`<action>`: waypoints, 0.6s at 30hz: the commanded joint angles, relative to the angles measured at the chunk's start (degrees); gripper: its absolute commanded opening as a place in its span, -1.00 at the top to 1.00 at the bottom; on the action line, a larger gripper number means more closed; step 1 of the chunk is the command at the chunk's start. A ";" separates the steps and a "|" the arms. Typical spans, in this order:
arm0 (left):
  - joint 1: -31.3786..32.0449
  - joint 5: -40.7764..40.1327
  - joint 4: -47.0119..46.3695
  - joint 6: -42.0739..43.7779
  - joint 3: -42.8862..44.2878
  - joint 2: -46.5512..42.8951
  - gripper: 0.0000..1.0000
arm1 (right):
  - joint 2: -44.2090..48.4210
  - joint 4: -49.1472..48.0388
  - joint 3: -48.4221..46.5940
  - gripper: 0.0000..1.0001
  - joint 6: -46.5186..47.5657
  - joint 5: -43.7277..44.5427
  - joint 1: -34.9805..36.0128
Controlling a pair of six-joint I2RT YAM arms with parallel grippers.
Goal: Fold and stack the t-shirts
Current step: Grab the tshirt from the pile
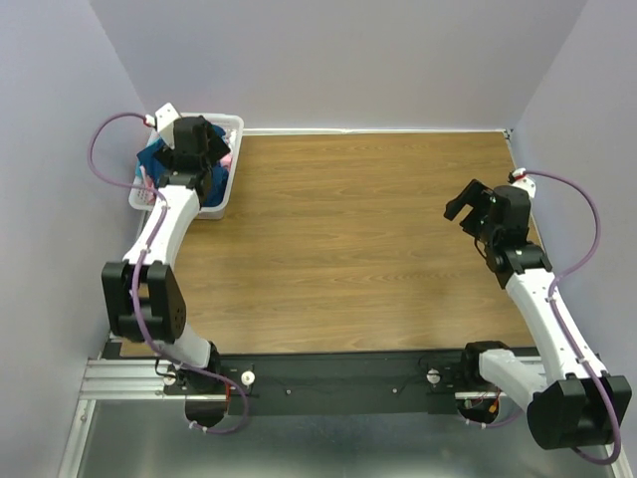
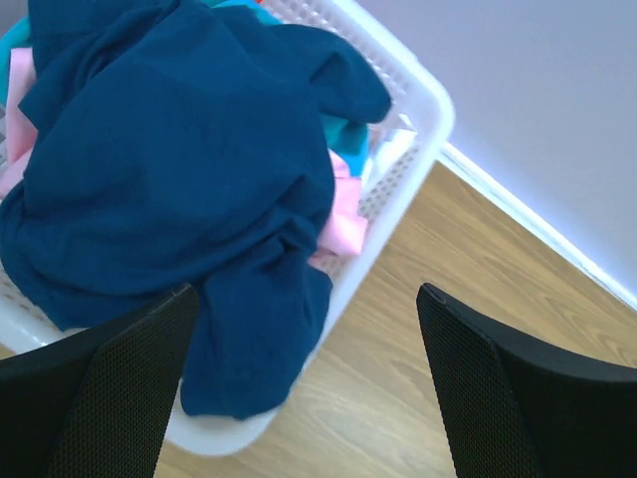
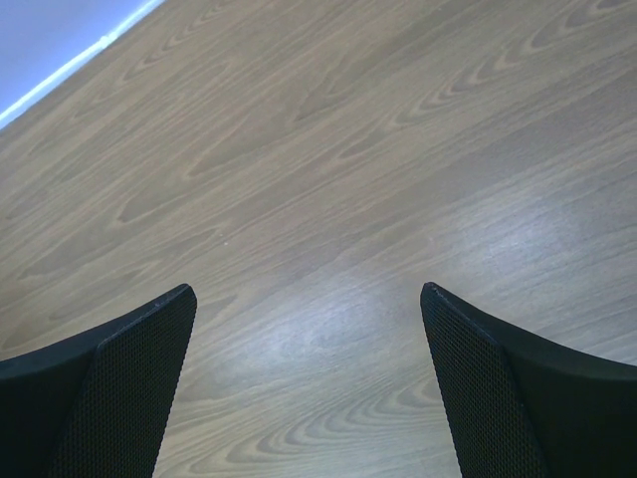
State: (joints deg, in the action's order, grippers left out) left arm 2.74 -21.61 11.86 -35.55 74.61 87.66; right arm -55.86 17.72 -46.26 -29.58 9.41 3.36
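The t-shirts lie bunched in a white lattice basket [image 2: 423, 110] at the table's far left corner. A dark blue tee [image 2: 169, 169] covers the heap and lies inside the basket's near rim. Under it show a pink tee [image 2: 343, 224] and a strip of teal tee [image 2: 348, 134]. My left gripper [image 2: 304, 299] hovers above the basket's right rim, open, nothing between its fingers. From above, that gripper [image 1: 199, 139] hides most of the pile, with the blue cloth [image 1: 217, 182] showing beside it. My right gripper [image 1: 468, 202] hangs open over bare wood at the right, also [image 3: 307, 294] empty.
The basket [image 1: 231, 129] stands against the back wall near the left wall. A wood-grain tabletop [image 1: 348, 239] stretches between the two arms. Pale lavender walls close the back and both sides. A black rail [image 1: 338, 378] with the arm bases runs along the near edge.
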 commanded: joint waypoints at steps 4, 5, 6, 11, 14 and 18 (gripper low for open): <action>-5.46 0.07 13.18 0.92 15.73 14.37 -0.97 | -3.47 0.13 -1.02 -1.00 0.49 1.58 -0.19; -5.73 -0.19 13.28 1.01 17.31 15.86 -0.97 | -3.73 0.13 -1.02 -1.00 0.40 1.66 -0.28; -5.99 -0.45 13.11 1.10 17.67 16.49 -0.97 | -4.26 0.13 -1.02 -1.00 0.32 1.66 -0.19; -8.63 0.34 13.63 0.13 17.41 18.77 -0.97 | -5.40 0.13 -0.94 -1.00 0.40 1.40 -0.28; -9.68 -0.98 13.63 -0.04 16.36 19.74 -0.97 | -6.02 0.13 -1.02 -1.00 0.58 1.31 -0.19; -11.26 -0.02 13.10 0.04 17.06 22.28 -0.88 | -6.55 0.13 -1.11 -1.00 0.58 1.05 -0.28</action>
State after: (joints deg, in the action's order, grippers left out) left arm -7.35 -21.43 23.70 -35.38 91.11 107.48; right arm -61.78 17.72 -46.26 -29.52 9.72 3.36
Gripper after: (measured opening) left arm 0.963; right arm 0.997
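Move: The navy t-shirt on top of the pile in the white basket lies roughly 9 cm ahead of the left hand, 7 cm to its left and 17 cm below. The basket's middle is about level with it and 3 cm farther left; a pink cloth sits some 7 cm to the t-shirt's right and 3 cm farther out. From the right hand, the navy t-shirt lies about 80 cm left, 22 cm ahead and 13 cm below. Open left hand sweeps 9 cm left, 8 down, slightly forward towards the navy t-shirt; right hand lowers 3. ##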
